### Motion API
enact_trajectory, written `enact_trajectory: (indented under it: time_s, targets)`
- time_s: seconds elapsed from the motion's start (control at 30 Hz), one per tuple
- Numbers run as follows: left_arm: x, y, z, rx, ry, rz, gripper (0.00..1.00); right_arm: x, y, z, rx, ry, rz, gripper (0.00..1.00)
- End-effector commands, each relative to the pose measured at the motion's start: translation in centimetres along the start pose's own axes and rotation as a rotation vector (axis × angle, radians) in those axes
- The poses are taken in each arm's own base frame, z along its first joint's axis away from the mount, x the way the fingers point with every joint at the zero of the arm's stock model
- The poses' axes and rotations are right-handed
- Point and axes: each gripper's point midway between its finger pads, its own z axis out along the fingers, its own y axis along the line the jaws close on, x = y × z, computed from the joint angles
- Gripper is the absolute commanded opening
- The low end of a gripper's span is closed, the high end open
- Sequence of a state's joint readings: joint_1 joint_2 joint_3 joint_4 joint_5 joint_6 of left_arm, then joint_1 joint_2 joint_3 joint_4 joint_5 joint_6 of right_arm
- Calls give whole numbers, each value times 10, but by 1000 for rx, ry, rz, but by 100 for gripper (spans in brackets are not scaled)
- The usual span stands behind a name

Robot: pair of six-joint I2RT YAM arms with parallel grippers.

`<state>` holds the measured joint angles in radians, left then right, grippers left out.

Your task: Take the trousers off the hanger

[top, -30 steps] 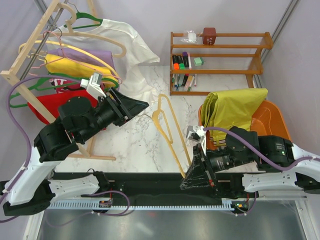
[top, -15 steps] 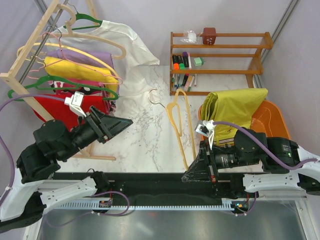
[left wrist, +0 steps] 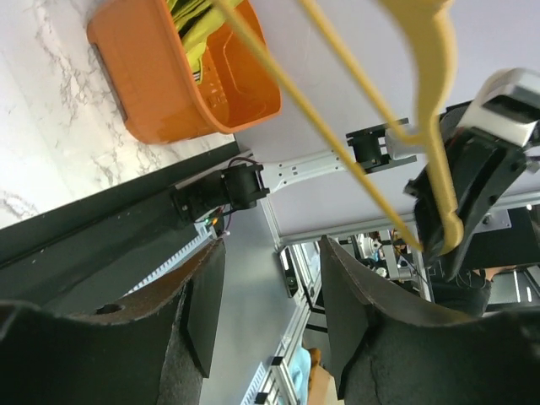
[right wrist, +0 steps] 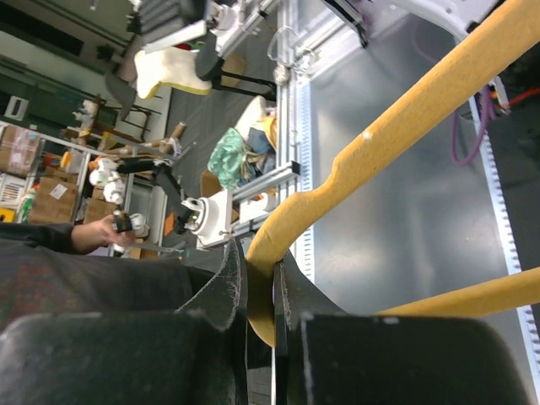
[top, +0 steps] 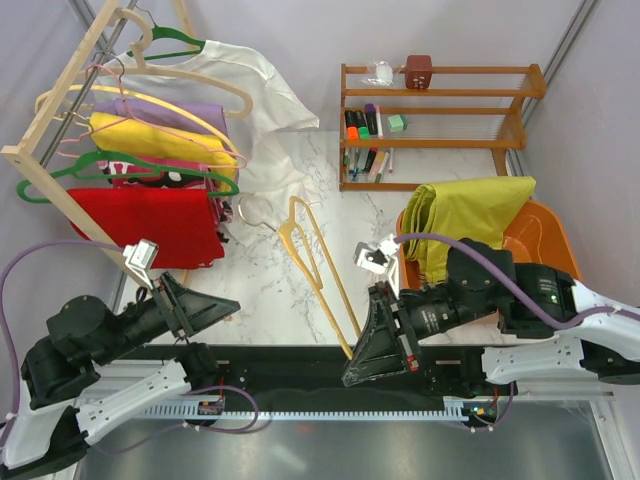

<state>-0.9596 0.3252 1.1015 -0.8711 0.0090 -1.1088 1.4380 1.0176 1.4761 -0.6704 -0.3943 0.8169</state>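
Observation:
The lime-yellow trousers lie folded in the orange basket at the right, off the hanger. The pale yellow-orange hanger is bare and slants over the marble table, its silver hook pointing toward the rack. My right gripper is shut on the hanger's near corner, the fingers pinching the plastic. My left gripper is open and empty, low at the near left. The left wrist view shows the hanger, the basket and the trousers.
A wooden clothes rack stands at the far left with a red garment, a golden-yellow garment, a white shirt and green hangers. A wooden shelf with markers stands at the back.
My left arm has pulled back and down to the near left, away from the hanger. My right gripper has swung the bare hanger leftward, its hook nearing the rack.

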Motion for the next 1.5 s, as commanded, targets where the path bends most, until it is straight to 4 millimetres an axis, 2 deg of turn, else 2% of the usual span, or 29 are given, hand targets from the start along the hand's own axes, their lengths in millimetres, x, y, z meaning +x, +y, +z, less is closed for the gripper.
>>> enact_trajectory:
  time_s: [0.0, 0.1, 0.27, 0.37, 0.4, 0.47, 0.5, 0.57, 0.6, 0.67, 0.7, 0.93, 1.17, 1.3, 1.4, 1.47]
  targets:
    - [14, 27, -13, -74, 28, -70, 55, -19, 54, -24, -173, -57, -64, 0]
    - [24, 47, -17, -131, 53, -78, 56, -15, 70, -30, -235, -17, -61, 0]
    - [29, 71, -27, -181, 27, -111, 55, -23, 105, -39, -385, -9, -79, 0]
    - [31, 78, -32, -182, 19, -133, 55, -31, 117, -28, -450, -1, -105, 0]
    - [32, 80, -33, -187, 18, -144, 55, -38, 120, -15, -482, -1, -101, 0]
    - [34, 83, -34, -190, 22, -148, 54, -40, 125, -3, -546, 20, -105, 0]
    - [35, 84, -34, -195, 26, -148, 54, -47, 130, 8, -597, 10, -122, 0]
    - [35, 85, -34, -208, 31, -144, 54, -51, 135, 16, -631, 31, -143, 0]
    - [35, 85, -34, -211, 33, -140, 54, -55, 129, 33, -626, 45, -138, 0]
    - [35, 84, -35, -214, 33, -139, 54, -63, 134, 38, -665, 49, -142, 0]
    - [34, 83, -36, -211, 32, -137, 54, -73, 128, 48, -666, 33, -146, 0]
    - [32, 76, -45, -190, 31, -145, 54, -117, 104, 54, -730, -68, -107, 0]
    - [34, 75, -46, -193, 45, -146, 54, -123, 106, 56, -866, -20, -79, 0]
    - [34, 75, -46, -193, 45, -146, 54, -117, 115, 42, -919, 13, -49, 0]
    - [34, 74, -46, -188, 43, -149, 54, -117, 109, 40, -898, 4, -42, 0]
    - [34, 74, -46, -188, 43, -149, 54, -120, 99, 46, -883, -3, -36, 0]
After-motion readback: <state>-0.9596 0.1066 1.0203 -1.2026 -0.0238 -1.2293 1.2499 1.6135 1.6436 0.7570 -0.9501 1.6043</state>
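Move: The right hand already pinches the lower end of the empty hanger; the rack's rail lies some 38 cm to its left, 31 cm ahead and about 4 cm above it. The green hanger is about 32 cm left and 27 cm ahead, near hand height, and the red cloth some 33 cm left, 20 cm ahead and 12 cm lower. From the left hand, the rail is about 24 cm left, 23 cm ahead and 10 cm up. Right hand carries the pinched hanger some 12 cm up and equally left, towards the rail; left hand sinks. ##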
